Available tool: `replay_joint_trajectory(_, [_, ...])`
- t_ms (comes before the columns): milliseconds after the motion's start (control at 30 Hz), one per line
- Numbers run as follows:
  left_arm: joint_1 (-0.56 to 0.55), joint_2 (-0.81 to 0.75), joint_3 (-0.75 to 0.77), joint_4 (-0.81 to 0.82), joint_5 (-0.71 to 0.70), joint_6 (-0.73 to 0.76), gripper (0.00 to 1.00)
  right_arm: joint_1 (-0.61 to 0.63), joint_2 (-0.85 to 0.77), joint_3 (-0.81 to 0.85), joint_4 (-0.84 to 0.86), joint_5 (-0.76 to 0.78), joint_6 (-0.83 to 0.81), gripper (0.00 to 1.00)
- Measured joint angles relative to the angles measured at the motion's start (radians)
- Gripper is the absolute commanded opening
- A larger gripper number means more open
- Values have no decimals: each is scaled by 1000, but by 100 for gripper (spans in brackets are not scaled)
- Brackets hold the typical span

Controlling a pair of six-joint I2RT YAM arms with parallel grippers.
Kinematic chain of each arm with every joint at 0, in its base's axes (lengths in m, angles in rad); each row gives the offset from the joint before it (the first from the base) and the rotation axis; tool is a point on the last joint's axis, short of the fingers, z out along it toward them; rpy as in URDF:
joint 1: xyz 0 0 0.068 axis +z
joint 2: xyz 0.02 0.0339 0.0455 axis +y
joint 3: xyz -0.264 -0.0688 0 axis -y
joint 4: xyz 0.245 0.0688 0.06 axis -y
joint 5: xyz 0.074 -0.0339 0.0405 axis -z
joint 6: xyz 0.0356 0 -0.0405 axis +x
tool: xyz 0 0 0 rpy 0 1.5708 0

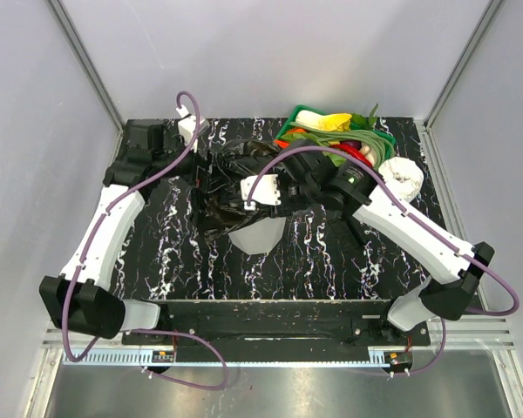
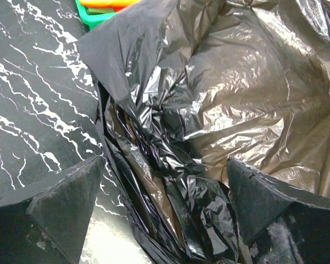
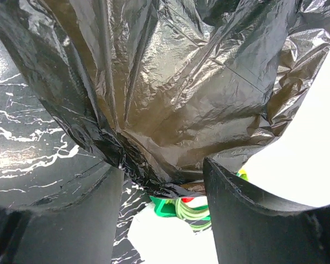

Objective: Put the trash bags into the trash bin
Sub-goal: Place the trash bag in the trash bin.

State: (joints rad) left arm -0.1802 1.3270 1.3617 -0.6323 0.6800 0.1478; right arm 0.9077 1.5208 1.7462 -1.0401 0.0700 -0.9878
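Observation:
A crinkled black trash bag (image 1: 229, 178) is spread over the mouth of the translucent white trash bin (image 1: 260, 233) in the middle of the table. My left gripper (image 1: 202, 171) is at the bag's left side. Its fingers (image 2: 66, 203) stand wide open, with folds of the bag (image 2: 170, 181) lying loose between them. My right gripper (image 1: 266, 192) reaches in from the right over the bin. It is open (image 3: 162, 190), and the bag's gathered edge (image 3: 154, 165) hangs just above the gap, touching the left finger's tip. The white back wall (image 3: 313, 159) shows beside the right finger.
A green tray (image 1: 366, 132) of vegetables stands at the back right, also visible in the left wrist view (image 2: 93, 15) and through the right gripper's gap (image 3: 173, 206). A white roll (image 1: 404, 174) lies right of the tray. The marbled black tabletop (image 1: 174, 252) surrounds the bin.

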Motion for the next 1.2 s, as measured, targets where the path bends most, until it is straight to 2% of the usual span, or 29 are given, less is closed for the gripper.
replay_joint_trajectory(333, [-23,-84,-82,67,-79,-92,98,-34,-62,-9,1,-8,1,67])
replay_joint_trajectory(667, [-42,-97,-87,113,-129,-139,99,-179,-150,-49,1,-56,79,66])
replay_joint_trajectory(767, [-48,-97,-87,113,-136,-149,99,-244,-180,-73,33,-92,193,66])
replay_joint_trajectory(967, [-52,-97,-87,121,-139,-144,99,-352,-232,-179,176,-177,563,64])
replay_joint_trajectory(1200, [-52,-97,-87,129,-139,-118,99,-406,-229,-278,220,-411,909,63])
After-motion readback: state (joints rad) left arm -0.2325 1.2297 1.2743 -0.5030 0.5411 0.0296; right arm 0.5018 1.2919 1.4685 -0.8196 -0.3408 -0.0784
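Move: The trash bag is already draped over the bin's mouth; its middle lies about 7 cm to the right hand's left, level with it, some 4 cm lower, and its right edge is at that hand's part-open fingers. The trash bin stands under it, centred roughly 15 cm below the hand. The vegetable crate is some 24 cm ahead and 14 cm right; the black roll about 2 cm ahead and 18 cm right. From the left hand the bag's middle lies about 9 cm right, 2 cm back. The bag's right edge is left behind as the right hand, fingers staying part-open, draws off to the right by about 9 cm, rising 3 cm and edging forward, then comes back about 3 cm left while sinking and easing back. It rolls nearly 70 degrees about its finger line, clockwise seen from behind the hand. The left hand stays wide open around the bag's left edge. ##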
